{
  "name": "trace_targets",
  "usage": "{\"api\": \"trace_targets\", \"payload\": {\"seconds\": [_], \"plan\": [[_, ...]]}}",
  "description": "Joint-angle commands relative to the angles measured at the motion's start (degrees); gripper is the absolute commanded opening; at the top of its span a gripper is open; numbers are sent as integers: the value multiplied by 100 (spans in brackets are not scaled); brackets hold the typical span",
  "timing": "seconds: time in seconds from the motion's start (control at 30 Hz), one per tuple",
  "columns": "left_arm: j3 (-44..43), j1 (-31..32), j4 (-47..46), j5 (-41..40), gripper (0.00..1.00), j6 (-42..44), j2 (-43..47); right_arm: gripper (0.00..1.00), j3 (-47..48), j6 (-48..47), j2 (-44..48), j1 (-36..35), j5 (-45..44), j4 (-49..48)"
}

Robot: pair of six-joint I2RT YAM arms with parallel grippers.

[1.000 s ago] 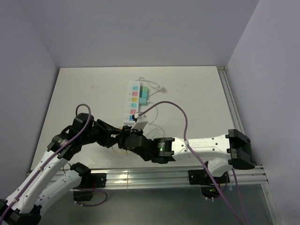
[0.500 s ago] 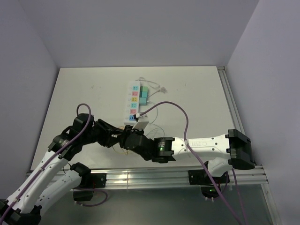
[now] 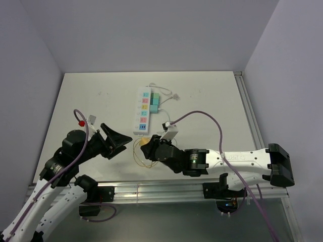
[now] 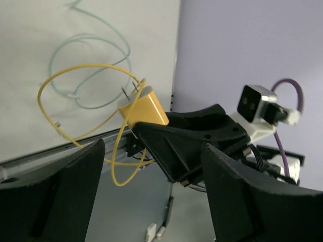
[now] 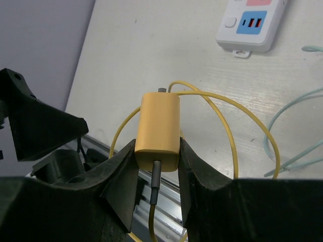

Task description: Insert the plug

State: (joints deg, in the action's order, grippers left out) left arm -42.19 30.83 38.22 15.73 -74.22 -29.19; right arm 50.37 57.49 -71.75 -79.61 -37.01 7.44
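The yellow plug (image 5: pixel 159 131) is clamped between my right gripper's (image 5: pixel 157 159) fingers, prongs pointing away over the table, with its yellow cable (image 5: pixel 227 131) looping around it. From above, the plug (image 3: pixel 147 142) hangs near the table's front edge, below the white power strip (image 3: pixel 143 111). The strip's near end (image 5: pixel 252 20) lies ahead and to the right in the right wrist view. My left gripper (image 3: pixel 120 141) stands open just left of the plug, holding nothing. In the left wrist view the plug (image 4: pixel 144 108) sits beyond the left gripper (image 4: pixel 151 151).
Teal plugs (image 3: pixel 155 103) occupy sockets on the strip's right side. A thin teal cable (image 4: pixel 91 50) curls on the table beside the yellow loop (image 3: pixel 136 151). A white cable (image 3: pixel 169 95) lies behind the strip. The aluminium rail (image 3: pixel 166 190) runs along the front edge.
My left gripper has opened, let go of the plug and drawn back to the left. The right gripper has shut on the plug and carried it slightly right.
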Motion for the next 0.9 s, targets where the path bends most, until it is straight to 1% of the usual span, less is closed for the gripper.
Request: {"api": "trace_targets", "payload": {"seconds": [0.0, 0.03, 0.13, 0.23, 0.43, 0.53, 0.6, 0.63, 0.73, 0.77, 0.83, 0.87], "plan": [[167, 20, -735, 307, 81, 899, 273, 0, -115, -89, 433, 16, -26, -234], [246, 11, -1041, 639, 81, 1065, 317, 0, -141, -107, 477, 16, -8, -226], [519, 11, -1325, 1141, 81, 1190, 256, 0, -98, -133, 609, 7, 62, -138], [704, 20, -1641, 1467, 80, 1243, 125, 0, -115, -168, 732, 16, 194, -234], [835, 20, -1896, 1565, 78, 1304, 10, 0, -98, -177, 926, 16, 353, -313], [914, 28, -2099, 1714, 74, 1243, -69, 0, -106, -195, 987, 16, 405, -366], [958, 37, -2230, 1811, 69, 1217, -113, 0, -98, -203, 1013, 7, 467, -401], [976, 46, -2266, 1829, 64, 1216, -148, 0, -89, -204, 1040, 7, 484, -393], [1020, 90, -2397, 1890, 56, 1173, -218, 0, -115, -203, 1101, 7, 555, -419], [1038, 99, -2459, 1934, 49, 1146, -227, 0, -132, -204, 1145, 16, 564, -436], [1125, 116, -2783, 2127, 38, 1024, -280, 0, -150, -204, 1198, 16, 581, -419], [1134, 116, -2837, 2171, 16, 997, -306, 0, -150, -212, 1233, 16, 573, -393]]}}
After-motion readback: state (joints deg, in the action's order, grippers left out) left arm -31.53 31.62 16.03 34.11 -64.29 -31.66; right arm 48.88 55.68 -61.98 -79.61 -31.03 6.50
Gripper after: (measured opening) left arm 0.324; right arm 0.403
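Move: The right hand already holds the yellow plug, which lies about 7 cm to the left hand's right, 2 cm ahead and 5 cm below it. The power strip's middle is roughly 24 cm ahead of the right hand, 2 cm to its left and 18 cm below. The teal plug beside the strip is about 24 cm ahead of the right hand, 3 cm to its right and 17 cm below. Closing, the left hand goes 4 cm right towards the yellow plug while the right lifts it 5 cm. ##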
